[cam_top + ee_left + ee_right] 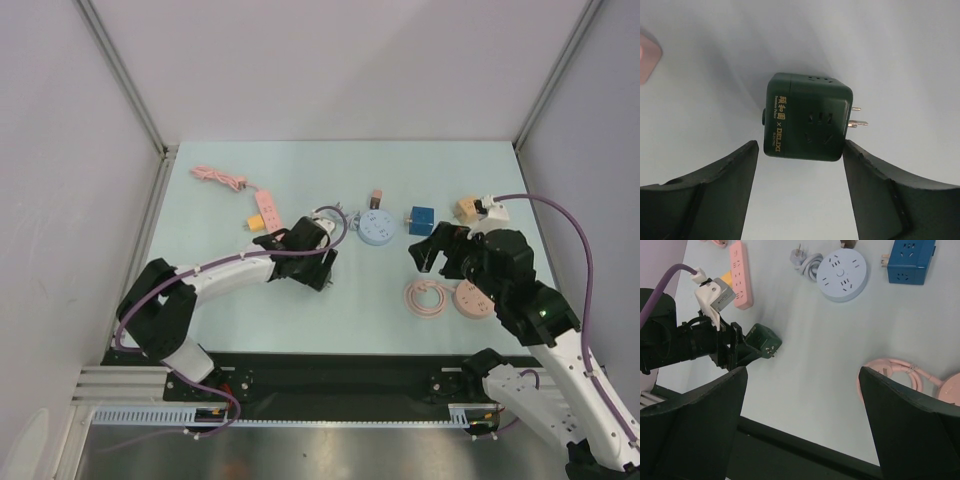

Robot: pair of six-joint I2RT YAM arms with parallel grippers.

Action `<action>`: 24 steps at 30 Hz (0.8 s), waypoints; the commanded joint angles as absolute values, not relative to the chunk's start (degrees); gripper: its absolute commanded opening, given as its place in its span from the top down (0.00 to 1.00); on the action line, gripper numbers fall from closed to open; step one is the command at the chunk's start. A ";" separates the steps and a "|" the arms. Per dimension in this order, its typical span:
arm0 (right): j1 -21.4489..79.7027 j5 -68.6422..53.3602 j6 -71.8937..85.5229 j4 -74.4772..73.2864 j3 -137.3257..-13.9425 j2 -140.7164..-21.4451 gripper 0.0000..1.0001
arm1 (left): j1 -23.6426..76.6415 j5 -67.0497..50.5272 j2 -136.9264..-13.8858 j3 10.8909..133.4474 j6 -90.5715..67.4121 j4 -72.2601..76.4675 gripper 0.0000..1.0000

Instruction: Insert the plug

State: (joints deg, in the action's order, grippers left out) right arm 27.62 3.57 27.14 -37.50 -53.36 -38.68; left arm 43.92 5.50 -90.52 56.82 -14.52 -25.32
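The plug (807, 120) is a dark green cube with gold lettering, lying on the pale table with its metal prongs pointing right. My left gripper (800, 152) is open and straddles its near end. The right fingertip (852, 155) is at the cube's corner, and the left fingertip (747, 157) stands a little off it. In the right wrist view the plug (764, 342) shows at the tip of the left gripper (742, 351). From above, the left gripper (320, 266) covers it. My right gripper (430, 257) hovers open and empty over the table's right half.
A pink power strip (267, 210) lies behind the left gripper. A round blue socket (377, 227), a blue cube socket (420, 219) and a beige adapter (466, 210) stand along the back. A pink reel (472, 300) and its coiled cable (428, 297) lie under the right arm.
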 commanded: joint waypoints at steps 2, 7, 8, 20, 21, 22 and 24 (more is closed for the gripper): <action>27.42 2.64 26.81 -36.83 -53.09 -38.50 0.00 | 44.12 0.58 -88.16 58.01 -14.24 -23.13 0.25; 27.51 2.11 26.28 -34.46 -50.11 -38.58 0.00 | 44.73 -16.50 -85.97 55.12 -20.55 -18.90 0.28; 27.42 1.15 26.11 -33.76 -49.49 -39.19 0.00 | 45.35 -18.09 -85.09 54.50 -21.70 -18.46 0.28; 27.68 -9.32 23.38 -20.74 -44.83 -48.34 0.04 | 43.59 -6.05 -73.66 46.59 -0.20 -11.98 0.00; 27.60 -9.06 23.38 -19.35 -43.26 -47.82 0.04 | 43.68 -6.85 -71.91 45.02 4.44 -5.95 0.00; 27.60 -9.14 22.94 -17.51 -42.11 -46.77 0.04 | 43.77 -6.07 -70.68 40.82 5.61 -2.32 0.00; 27.69 -10.02 20.50 -7.80 -38.34 -46.76 0.03 | 43.33 -7.81 -69.35 37.28 10.78 6.72 0.00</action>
State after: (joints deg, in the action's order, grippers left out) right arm 27.57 -8.10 23.62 -20.12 -41.41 -47.94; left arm 43.70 -6.66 -72.25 42.33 -2.48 -8.23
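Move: Around the top of the green plug, the left hand has its open fingers about 2 cm above the plug's middle, which lies 1 cm ahead and 1 cm to the right. From that hand, the pink strip is about 17 cm ahead and 10 cm left, the round white socket 14 cm ahead and 14 cm right, and the pink coil 4 cm back and 24 cm right. The green plug lies roughly 23 cm left of the right hand, 4 cm ahead and 23 cm below. Sweeping back and right about 7 cm, the left hand drags the green plug by its sides, rolling its left side down. Then the fingers open wide, leave the plug and the hand rises some 4 cm, easing forward and turning clockwise. The open right hand sinks about 7 cm and comes 5 cm left towards the plug. ##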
